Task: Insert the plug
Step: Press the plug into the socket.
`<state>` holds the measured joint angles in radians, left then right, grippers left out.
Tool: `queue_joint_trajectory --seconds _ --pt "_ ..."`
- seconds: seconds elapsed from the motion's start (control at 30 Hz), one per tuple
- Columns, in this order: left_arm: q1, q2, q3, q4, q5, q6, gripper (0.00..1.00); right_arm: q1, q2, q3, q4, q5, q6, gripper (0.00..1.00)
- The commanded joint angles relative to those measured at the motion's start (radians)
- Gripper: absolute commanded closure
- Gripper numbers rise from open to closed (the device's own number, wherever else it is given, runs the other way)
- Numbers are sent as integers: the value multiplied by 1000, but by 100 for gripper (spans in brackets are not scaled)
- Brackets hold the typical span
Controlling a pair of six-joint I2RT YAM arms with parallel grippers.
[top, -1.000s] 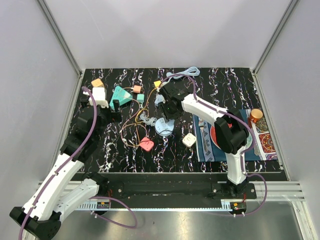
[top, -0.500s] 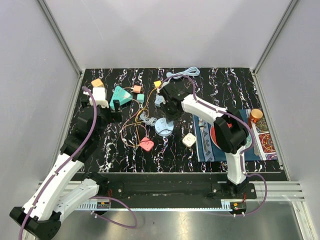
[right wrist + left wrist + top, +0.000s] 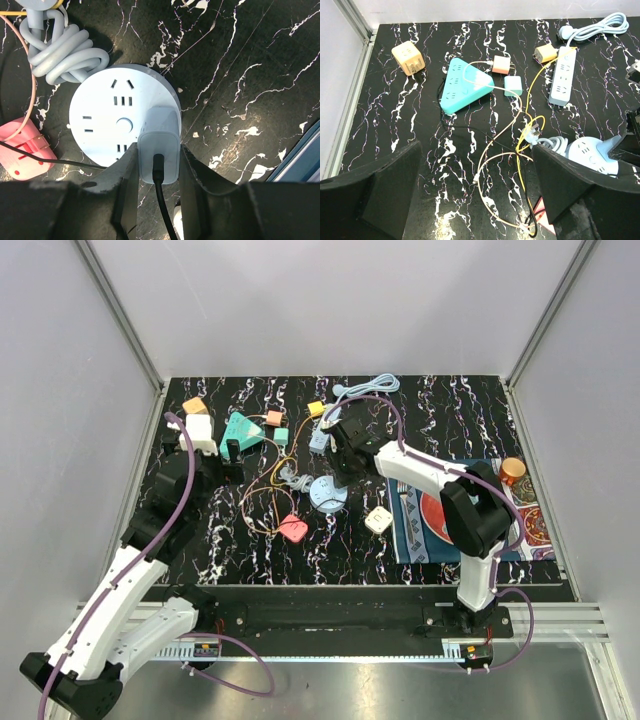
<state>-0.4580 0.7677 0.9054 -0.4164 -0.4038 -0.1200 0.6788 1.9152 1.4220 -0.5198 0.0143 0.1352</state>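
Note:
My right gripper (image 3: pixel 158 167) is shut on a white plug block (image 3: pixel 159 150) with a black cable leaving its rear. The plug sits over the near-right part of a round white socket hub (image 3: pixel 112 120), whose slots show to the left. I cannot tell whether its prongs are in a socket. In the top view the right gripper (image 3: pixel 340 458) hovers just behind the hub (image 3: pixel 328 495). My left gripper (image 3: pixel 475 165) is open and empty over loose wires, at the table's left (image 3: pixel 222 462).
A teal triangular strip (image 3: pixel 465 90), a white strip (image 3: pixel 561 80), an orange cube adapter (image 3: pixel 408 57) and small adapters lie at the back. A pink adapter (image 3: pixel 25 147) and the coiled grey cable (image 3: pixel 65 50) flank the hub. A placemat (image 3: pixel 412 525) lies to the right.
My right gripper has closed on the plug at the round hub, barely moving. The left arm has not moved.

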Motion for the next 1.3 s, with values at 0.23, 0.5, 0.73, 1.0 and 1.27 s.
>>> queue_joint_trajectory --seconds 0.23,0.5,0.73,1.0,1.27 --pt "7 -1 -3 44 -6 8 5 22 202 60 -183 12 -6 100" --pt "9 -5 -3 44 -7 8 5 19 212 -51 -132 38 7 100" --pt "10 -2 -5 44 -6 8 5 22 212 -26 -138 42 3 100" --pt "12 -5 -8 47 0 13 2 22 160 116 -192 42 -9 57" --pt "12 -2 -7 48 11 13 1 21 97 321 -255 42 -14 21"
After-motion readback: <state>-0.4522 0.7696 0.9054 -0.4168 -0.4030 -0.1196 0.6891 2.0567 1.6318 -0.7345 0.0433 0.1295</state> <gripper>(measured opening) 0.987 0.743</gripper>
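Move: The round socket's middle lies about 2 cm left of the right hand, 2 cm back and 4 cm below, with the gripped plug already standing on its near-right side. Nearly level with the hand, the coiled cable lies some 9 cm left; the red adapter sits about 9 cm back and 8 cm left, the white adapter some 8 cm back and 8 cm right. From the left hand the socket is roughly 23 cm right, 5 cm ahead and 27 cm below. The plug, still pinched on the round socket, is worked by the right hand: a slight ease forward, down about 1.5 cm against the socket, then back up about 1 cm. The fingers then open clear of the plug's sides while the hand dips again some 1.5 cm and partly recovers, tilting a little steeper, by under 10 degrees. ##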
